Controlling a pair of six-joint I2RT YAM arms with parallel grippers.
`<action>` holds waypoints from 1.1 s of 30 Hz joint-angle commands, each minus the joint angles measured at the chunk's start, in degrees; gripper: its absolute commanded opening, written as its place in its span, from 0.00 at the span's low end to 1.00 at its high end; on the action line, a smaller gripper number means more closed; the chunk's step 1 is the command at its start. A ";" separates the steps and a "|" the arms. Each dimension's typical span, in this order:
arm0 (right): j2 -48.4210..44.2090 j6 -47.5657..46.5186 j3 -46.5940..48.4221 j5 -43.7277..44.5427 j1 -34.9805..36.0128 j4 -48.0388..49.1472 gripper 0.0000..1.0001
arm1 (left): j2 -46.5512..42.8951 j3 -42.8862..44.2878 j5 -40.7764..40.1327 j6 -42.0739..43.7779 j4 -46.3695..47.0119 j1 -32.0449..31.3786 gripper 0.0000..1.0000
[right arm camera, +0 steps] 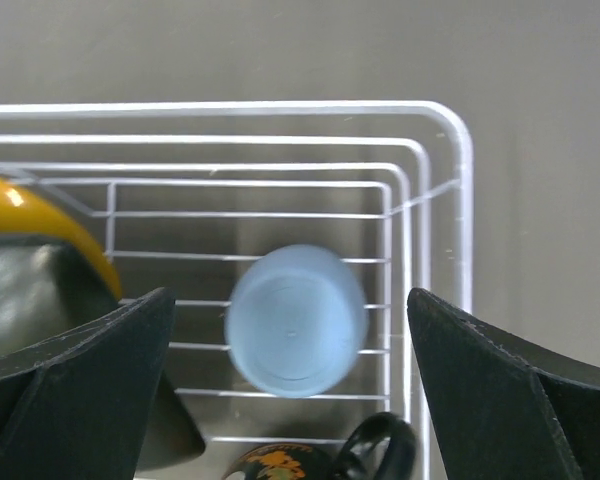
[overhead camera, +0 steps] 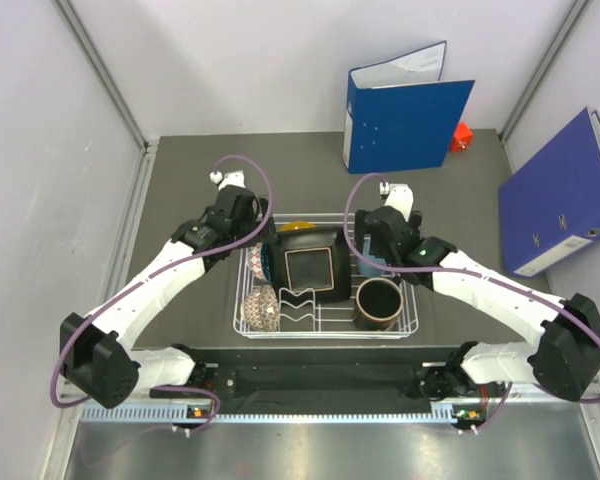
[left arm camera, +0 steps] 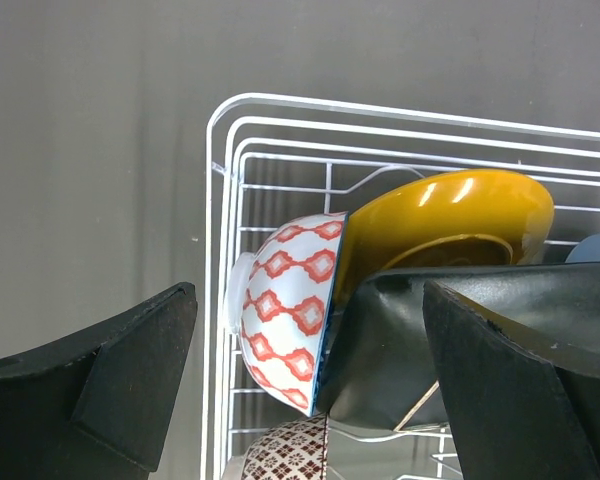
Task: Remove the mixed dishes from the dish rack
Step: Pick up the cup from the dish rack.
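The white wire dish rack (overhead camera: 325,335) sits mid-table between both arms. In it a black square plate (overhead camera: 312,268) leans against a yellow dish (left arm camera: 450,215). A white bowl with red diamonds and a blue rim (left arm camera: 285,300) stands on edge beside them. A brown-patterned bowl (overhead camera: 262,308) lies at the rack's front left and a dark brown mug (overhead camera: 380,302) at the front right. My left gripper (left arm camera: 308,290) hangs open above the red-diamond bowl and the plate's edge. My right gripper (right arm camera: 290,295) is open over the upside-down light blue cup (right arm camera: 296,320).
Two blue ring binders stand at the back (overhead camera: 405,105) and right (overhead camera: 565,195), with a small red block (overhead camera: 463,137) between them. Grey walls close in the dark table on three sides. The mug's handle (right arm camera: 380,445) lies just in front of the cup.
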 commanded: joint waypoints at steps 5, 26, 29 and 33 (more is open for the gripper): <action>2.34 -1.19 1.69 -6.10 -0.51 5.34 1.00 | -0.21 -2.11 0.96 -0.42 3.94 -0.24 0.99; 4.81 1.27 -4.81 -6.37 -2.18 7.01 0.69 | 1.03 -2.46 1.14 -0.95 3.42 -0.15 0.99; 4.11 1.79 -5.60 -6.10 -2.18 6.93 0.55 | 0.94 -2.55 1.14 -0.95 3.51 -0.15 0.99; 1.12 1.36 -5.25 -4.88 -2.09 7.01 0.25 | 0.85 -2.46 0.96 -1.13 3.33 -0.24 0.99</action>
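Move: The blue cup, upside down in the rack, is about 5 cm below the right hand, roughly level with it fore and aft and 1 cm to its left. The dark mug stands some 11 cm back from the hand, straight behind. The black square dish lies about 17 cm left and 2 cm back, the yellow bowl about 19 cm left and 5 cm ahead, all similarly low. From the left hand, the cup is roughly 28 cm right, 1 cm back and 7 cm lower. Sliding about 2 cm left first, the open right hand then sinks some 5 cm straight down over the blue cup, easing back about 1 cm to the right and tipping about 5 degrees further down. On the way the fingers close by a third and end pinching the cup by its two sides, the grip effort rising at the last. ##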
